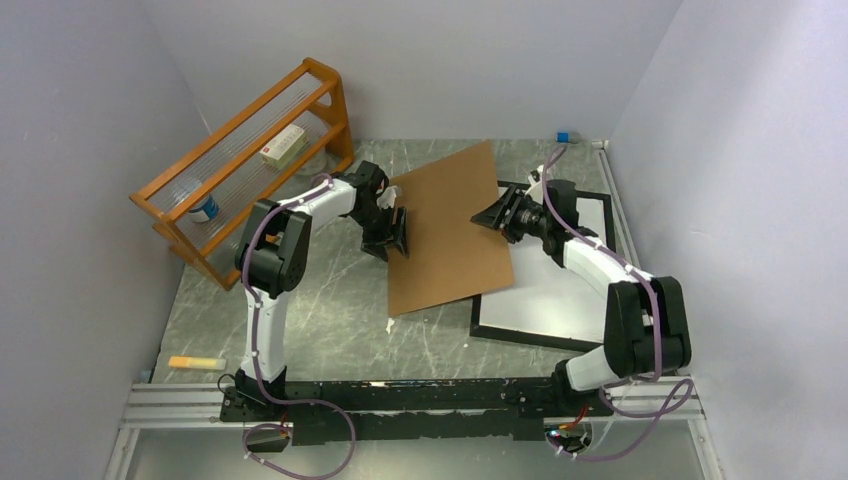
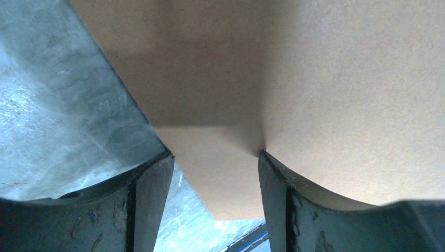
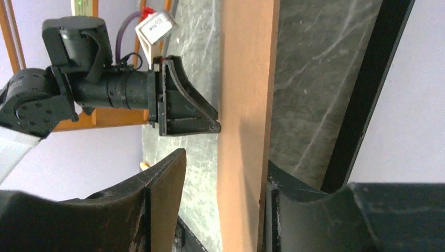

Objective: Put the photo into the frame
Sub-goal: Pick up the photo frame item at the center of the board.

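Note:
The brown backing board is tilted up over the table's middle, its right part overlapping the frame, whose thin black border lies flat at the right. A white surface fills the frame. The photo's sunflower print is hidden. My left gripper is open at the board's left edge; in the left wrist view one finger touches the board from above. My right gripper straddles the board's right edge: one finger lies against it and the other stands clear of it.
An orange wooden rack stands at the back left, holding a white box and a jar. A small orange-yellow object lies near the front left. A small blue item sits by the back wall. Walls close in both sides.

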Controlling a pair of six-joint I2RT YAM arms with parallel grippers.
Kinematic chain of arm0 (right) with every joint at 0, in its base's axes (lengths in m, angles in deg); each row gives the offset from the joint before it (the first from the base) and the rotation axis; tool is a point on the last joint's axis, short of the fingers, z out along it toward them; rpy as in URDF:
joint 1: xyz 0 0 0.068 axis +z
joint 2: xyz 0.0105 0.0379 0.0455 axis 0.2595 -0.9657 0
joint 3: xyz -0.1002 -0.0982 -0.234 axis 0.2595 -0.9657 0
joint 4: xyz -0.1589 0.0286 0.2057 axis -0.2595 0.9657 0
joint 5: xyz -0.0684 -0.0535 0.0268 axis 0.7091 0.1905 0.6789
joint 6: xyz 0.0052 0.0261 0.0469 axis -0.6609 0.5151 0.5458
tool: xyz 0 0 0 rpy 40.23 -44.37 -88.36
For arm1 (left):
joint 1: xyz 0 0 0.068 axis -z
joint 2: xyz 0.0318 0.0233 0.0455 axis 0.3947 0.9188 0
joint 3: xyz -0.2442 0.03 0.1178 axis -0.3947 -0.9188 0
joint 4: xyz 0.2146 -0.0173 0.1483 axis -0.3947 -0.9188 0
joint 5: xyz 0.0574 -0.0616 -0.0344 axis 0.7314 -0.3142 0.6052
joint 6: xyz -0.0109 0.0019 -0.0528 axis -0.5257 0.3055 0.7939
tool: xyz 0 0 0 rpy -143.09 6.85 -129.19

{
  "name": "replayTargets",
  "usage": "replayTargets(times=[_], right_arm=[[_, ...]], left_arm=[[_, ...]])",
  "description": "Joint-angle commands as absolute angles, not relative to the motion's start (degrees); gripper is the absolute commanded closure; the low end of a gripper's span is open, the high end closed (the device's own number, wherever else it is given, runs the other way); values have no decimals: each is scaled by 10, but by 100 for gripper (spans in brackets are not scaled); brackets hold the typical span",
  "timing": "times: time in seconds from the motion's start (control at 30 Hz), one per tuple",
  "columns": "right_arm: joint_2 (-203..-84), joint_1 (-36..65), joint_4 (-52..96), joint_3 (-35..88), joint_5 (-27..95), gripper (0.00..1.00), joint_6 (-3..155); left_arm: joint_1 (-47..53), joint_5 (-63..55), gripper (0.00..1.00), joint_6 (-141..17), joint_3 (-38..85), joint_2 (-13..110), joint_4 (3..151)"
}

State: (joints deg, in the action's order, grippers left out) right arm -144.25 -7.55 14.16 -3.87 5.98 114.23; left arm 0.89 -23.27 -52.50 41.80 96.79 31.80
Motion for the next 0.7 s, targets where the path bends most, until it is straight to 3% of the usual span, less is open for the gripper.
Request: replayTargets(times=[0.0, 0.13, 0.27, 0.3, 0.5, 0.67], right_arm=[[-1458, -57, 114, 37, 43, 48, 1138], [-1481, -57, 164, 79, 69, 62, 1108], [-1484, -57, 151, 82, 67, 97, 1113], [-1481, -57, 159, 86, 73, 100, 1110], [-1426, -58, 203, 118, 144, 100, 1082], [-1347, -61, 245, 156, 281, 100, 1055]], left_arm=[[29, -145, 32, -559, 387, 1042, 357], [28, -155, 32, -563, 384, 1035, 365], [26, -157, 31, -564, 388, 1026, 368], [25, -157, 31, -563, 390, 1022, 368], [14, -181, 30, -559, 394, 982, 384], [13, -201, 29, -555, 394, 940, 414]])
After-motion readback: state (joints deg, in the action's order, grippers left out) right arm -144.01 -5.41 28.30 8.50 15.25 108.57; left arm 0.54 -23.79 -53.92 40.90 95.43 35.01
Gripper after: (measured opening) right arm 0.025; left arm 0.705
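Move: The brown backing board, tipped up with its right edge raised already between the right hand's open fingers, has its middle about 6 cm to that hand's left, roughly level with it fore and aft and some 6 cm lower. The black frame's middle lies about 12 cm to the right hand's right, 4 cm back and 13 cm below; a white scrap sits some 15 cm left, 15 cm back and 14 cm below. From the left hand, the board's middle is about 8 cm right, 1 cm ahead and 5 cm higher. The brown board's raised right edge gets pinched as the right hand pushes about 2.5 cm forward with its fingers shutting from half open, then lifts some 3.5 cm, tilting roughly 10 degrees with its left side dipping. The left hand stays almost in place by the board's left margin, fingers open, easing only about a centimetre forward and up. ##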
